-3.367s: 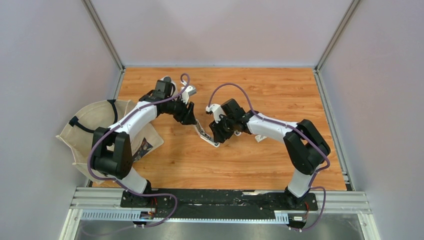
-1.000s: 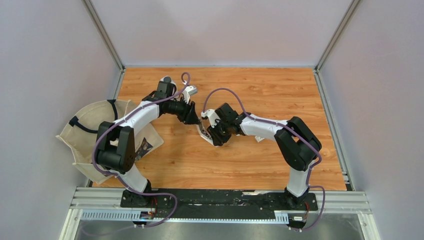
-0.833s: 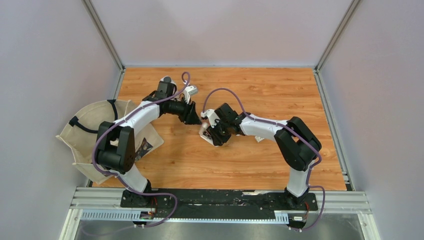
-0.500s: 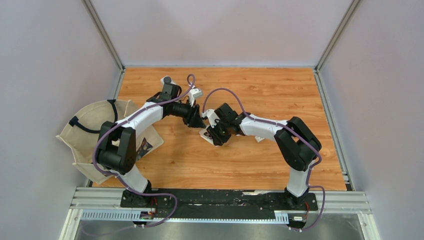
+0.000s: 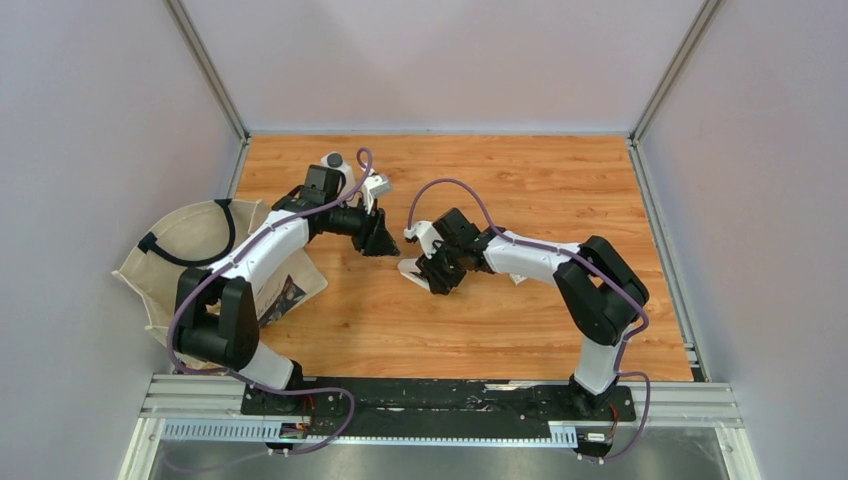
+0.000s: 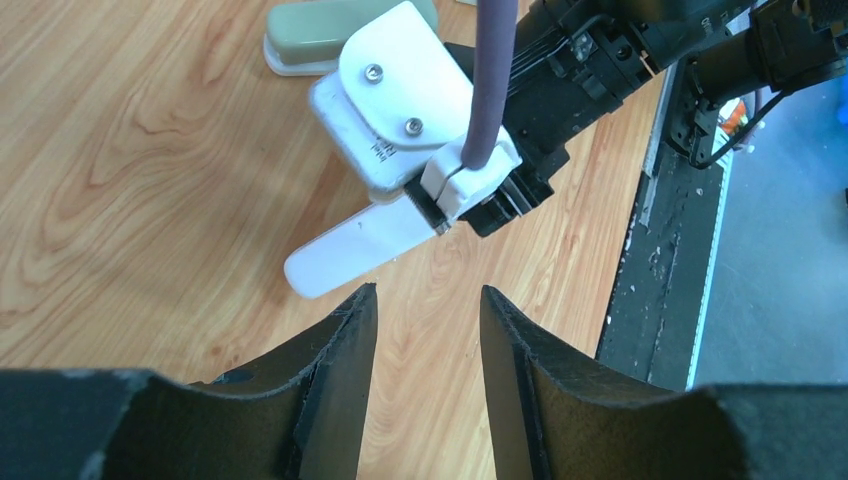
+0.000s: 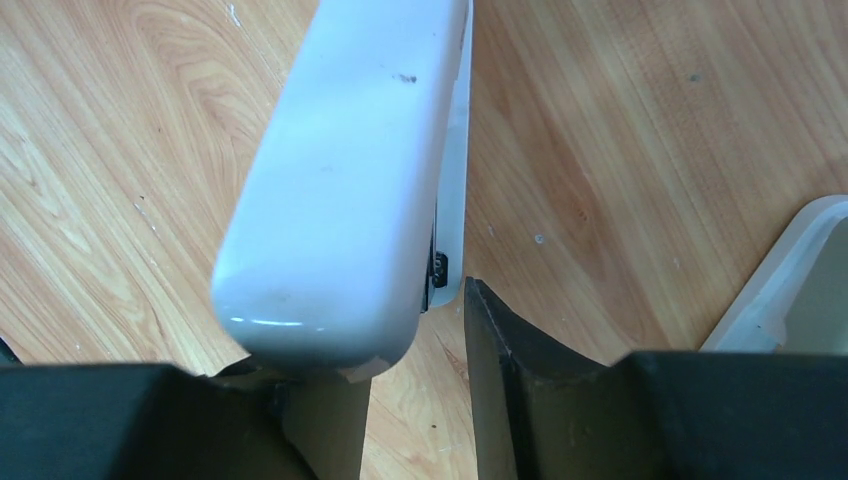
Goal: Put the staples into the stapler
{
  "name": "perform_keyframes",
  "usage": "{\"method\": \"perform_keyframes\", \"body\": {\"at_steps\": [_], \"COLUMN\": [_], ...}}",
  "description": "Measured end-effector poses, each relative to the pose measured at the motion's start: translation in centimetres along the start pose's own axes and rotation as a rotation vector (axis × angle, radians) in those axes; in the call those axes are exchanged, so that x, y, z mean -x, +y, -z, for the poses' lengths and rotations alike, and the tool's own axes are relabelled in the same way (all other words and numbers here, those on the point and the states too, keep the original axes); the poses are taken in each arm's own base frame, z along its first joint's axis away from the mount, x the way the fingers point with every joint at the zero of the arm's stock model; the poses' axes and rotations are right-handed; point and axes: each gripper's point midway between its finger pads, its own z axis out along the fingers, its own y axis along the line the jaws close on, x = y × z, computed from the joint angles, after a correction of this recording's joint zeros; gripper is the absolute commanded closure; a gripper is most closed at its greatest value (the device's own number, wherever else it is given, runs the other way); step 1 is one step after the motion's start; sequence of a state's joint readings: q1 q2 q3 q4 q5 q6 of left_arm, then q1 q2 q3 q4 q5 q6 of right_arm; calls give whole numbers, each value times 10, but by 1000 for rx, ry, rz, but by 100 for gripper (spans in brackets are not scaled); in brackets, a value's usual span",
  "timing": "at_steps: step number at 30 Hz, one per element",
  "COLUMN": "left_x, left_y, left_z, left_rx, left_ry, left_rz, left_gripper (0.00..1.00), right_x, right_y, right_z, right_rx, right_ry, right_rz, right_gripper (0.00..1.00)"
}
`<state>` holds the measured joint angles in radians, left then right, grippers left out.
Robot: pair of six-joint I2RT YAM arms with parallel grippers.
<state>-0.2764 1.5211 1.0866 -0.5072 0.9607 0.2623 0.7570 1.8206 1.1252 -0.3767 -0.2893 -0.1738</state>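
A white stapler (image 5: 410, 268) lies closed on the wooden table, between my two grippers. In the right wrist view the stapler (image 7: 350, 170) stretches away from the jaws. Its near end sits over my left finger, and only bare wood shows in the gap of the open right gripper (image 7: 415, 340). My left gripper (image 6: 425, 290) hovers open a little short of the stapler's tip (image 6: 345, 247), with nothing between its fingers. From above, the left gripper (image 5: 385, 247) stands up and left of the stapler, and the right gripper (image 5: 432, 278) is at its right end. The staples are out of view.
An olive-green stapler (image 6: 320, 35) lies beyond the right wrist. A pale white-rimmed object (image 7: 800, 270) shows at the right edge of the right wrist view. A canvas bag (image 5: 190, 250) lies at the table's left edge. A small white-and-grey object (image 5: 333, 160) sits at the back left.
My left gripper has moved only a little. The stapler, earlier reaching up to the left gripper, now lies short and flat by the right gripper. The right jaws have narrowed a little.
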Motion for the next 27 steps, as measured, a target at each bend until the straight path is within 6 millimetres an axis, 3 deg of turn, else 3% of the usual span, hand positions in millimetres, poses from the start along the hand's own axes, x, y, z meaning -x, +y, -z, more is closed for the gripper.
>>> {"method": "perform_keyframes", "body": {"at_steps": [9,18,20,22,27], "left_x": [-10,-9,-7,-5,6], "left_y": [0,-12,-15,-18,-29], "left_z": [12,25,31,36,55], "left_rx": [19,61,85,106,185], "left_ry": [2,-5,-9,-13,-43], "left_rz": [12,-24,-39,-54,-120], "left_gripper": [48,37,31,19,17], "right_x": [3,0,1,3,9], "right_y": [2,2,1,-2,-12], "right_z": [12,35,43,52,86], "right_rx": [-4,-39,-55,-75,-162], "right_ry": [-22,-37,-43,-51,-84], "right_rz": [26,79,96,114,156], "right_gripper": [59,48,44,31,4]}}
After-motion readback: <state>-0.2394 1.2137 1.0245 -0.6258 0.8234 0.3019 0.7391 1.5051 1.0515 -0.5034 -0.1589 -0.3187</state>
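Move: The white stapler, folded over with its lid front standing a little up, lies with its middle about 2 cm ahead and 3 cm left of the right hand, at roughly the same height; the hand is at the stapler's front end. The green stapler is about 6 cm ahead and 5 cm right of that hand, and a small staples box some 16 cm right and 3 cm ahead. From the left hand the white stapler lies about 5 cm right, 1 cm nearer the base and 14 cm below. The right hand comes free of the white stapler's front end, its fingers already loosened, and rises some 7 cm, slowly at first and then faster, drifting nearly 5 cm right while the fingers spread wide and the wrist tilts its tips up about 15 degrees. The left hand, holding nothing, backs away at the same time: it slides left and back towards its base, then climbs, ending about 4 cm up, 4 cm left and 3 cm back, tips tilting up some 10 degrees and fingers opening from half to nearly full. ##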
